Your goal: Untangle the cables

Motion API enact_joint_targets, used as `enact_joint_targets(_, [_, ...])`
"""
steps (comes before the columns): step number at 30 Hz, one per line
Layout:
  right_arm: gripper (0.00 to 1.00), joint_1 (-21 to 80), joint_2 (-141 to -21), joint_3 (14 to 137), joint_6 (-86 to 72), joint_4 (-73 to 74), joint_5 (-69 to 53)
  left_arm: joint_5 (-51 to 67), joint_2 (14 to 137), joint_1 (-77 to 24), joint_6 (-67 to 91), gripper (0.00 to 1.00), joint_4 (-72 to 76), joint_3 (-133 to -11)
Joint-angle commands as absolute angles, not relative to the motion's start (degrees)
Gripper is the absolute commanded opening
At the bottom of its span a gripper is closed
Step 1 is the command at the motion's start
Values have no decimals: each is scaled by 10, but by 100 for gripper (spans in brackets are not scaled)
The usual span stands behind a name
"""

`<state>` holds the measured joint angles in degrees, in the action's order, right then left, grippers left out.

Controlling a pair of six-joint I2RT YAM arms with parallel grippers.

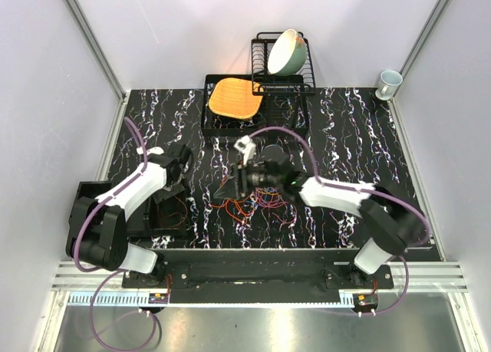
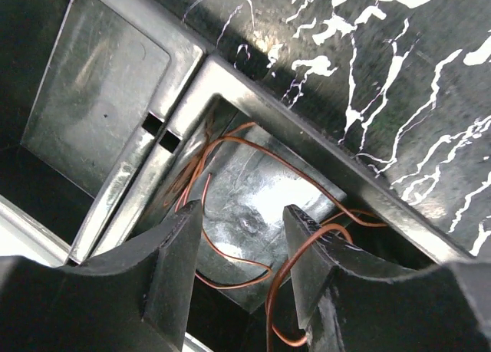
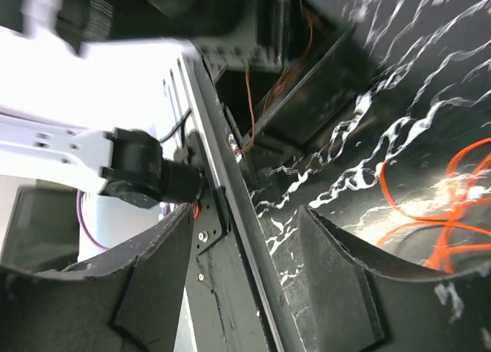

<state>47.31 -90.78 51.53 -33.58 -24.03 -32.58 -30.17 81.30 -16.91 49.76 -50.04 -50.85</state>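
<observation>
The cables (image 1: 253, 202) lie as a loose orange, yellow, blue and purple tangle on the marbled table between the arms. A few orange-brown loops (image 2: 230, 149) lie apart inside a black bin (image 1: 169, 214) at the left. My left gripper (image 2: 242, 214) hangs open over that bin (image 2: 253, 83), and one orange loop curls round its right finger (image 2: 322, 252); the jaws close on nothing. My right gripper (image 3: 245, 214) is open and empty, low at the tangle's left edge (image 1: 226, 191), pointing towards the bin. Orange strands (image 3: 453, 206) lie to its right.
A black tray with an orange woven mat (image 1: 234, 97) and a wire dish rack holding a bowl (image 1: 288, 51) stand at the back. A mug (image 1: 389, 82) sits at the back right corner. A black box (image 1: 84, 206) sits at the left edge.
</observation>
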Motion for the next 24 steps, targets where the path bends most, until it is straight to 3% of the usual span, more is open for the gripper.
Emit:
enact_joint_targets(1, [63, 514, -968, 569, -351, -297, -324, -299, 786, -162, 489, 52, -501, -537])
enact_joint_targets(24, [61, 564, -1159, 727, -367, -331, -375, -279, 768, -161, 468, 52, -514, -546])
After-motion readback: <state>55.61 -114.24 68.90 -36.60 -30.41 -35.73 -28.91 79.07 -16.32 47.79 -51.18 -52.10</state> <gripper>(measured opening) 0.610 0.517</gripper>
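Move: From the right gripper the brown cable lies about 15 cm to the left, 5 cm back and some 14 cm below, in the right-hand compartment of the black tray. The tray's middle is about 26 cm to the left and 6 cm back. The orange cable lies roughly 4 cm to the right and 3 cm back, and the coloured tangle 13 cm to the right and 3 cm ahead, both well below. From the left gripper the brown cable is about 4 cm back, 2 cm to the right and 2 cm below. Bring the right gripper about 10 cm to the left and some 4 cm down, away from above the orange cable, up to the tray's right edge and towards the brown strand under the left gripper. Keep its fingers pointing left and parted, and swing them about 10 degrees counter-clockwise. Let the left gripper stay over the compartment, half open, rising only about a centimetre. ##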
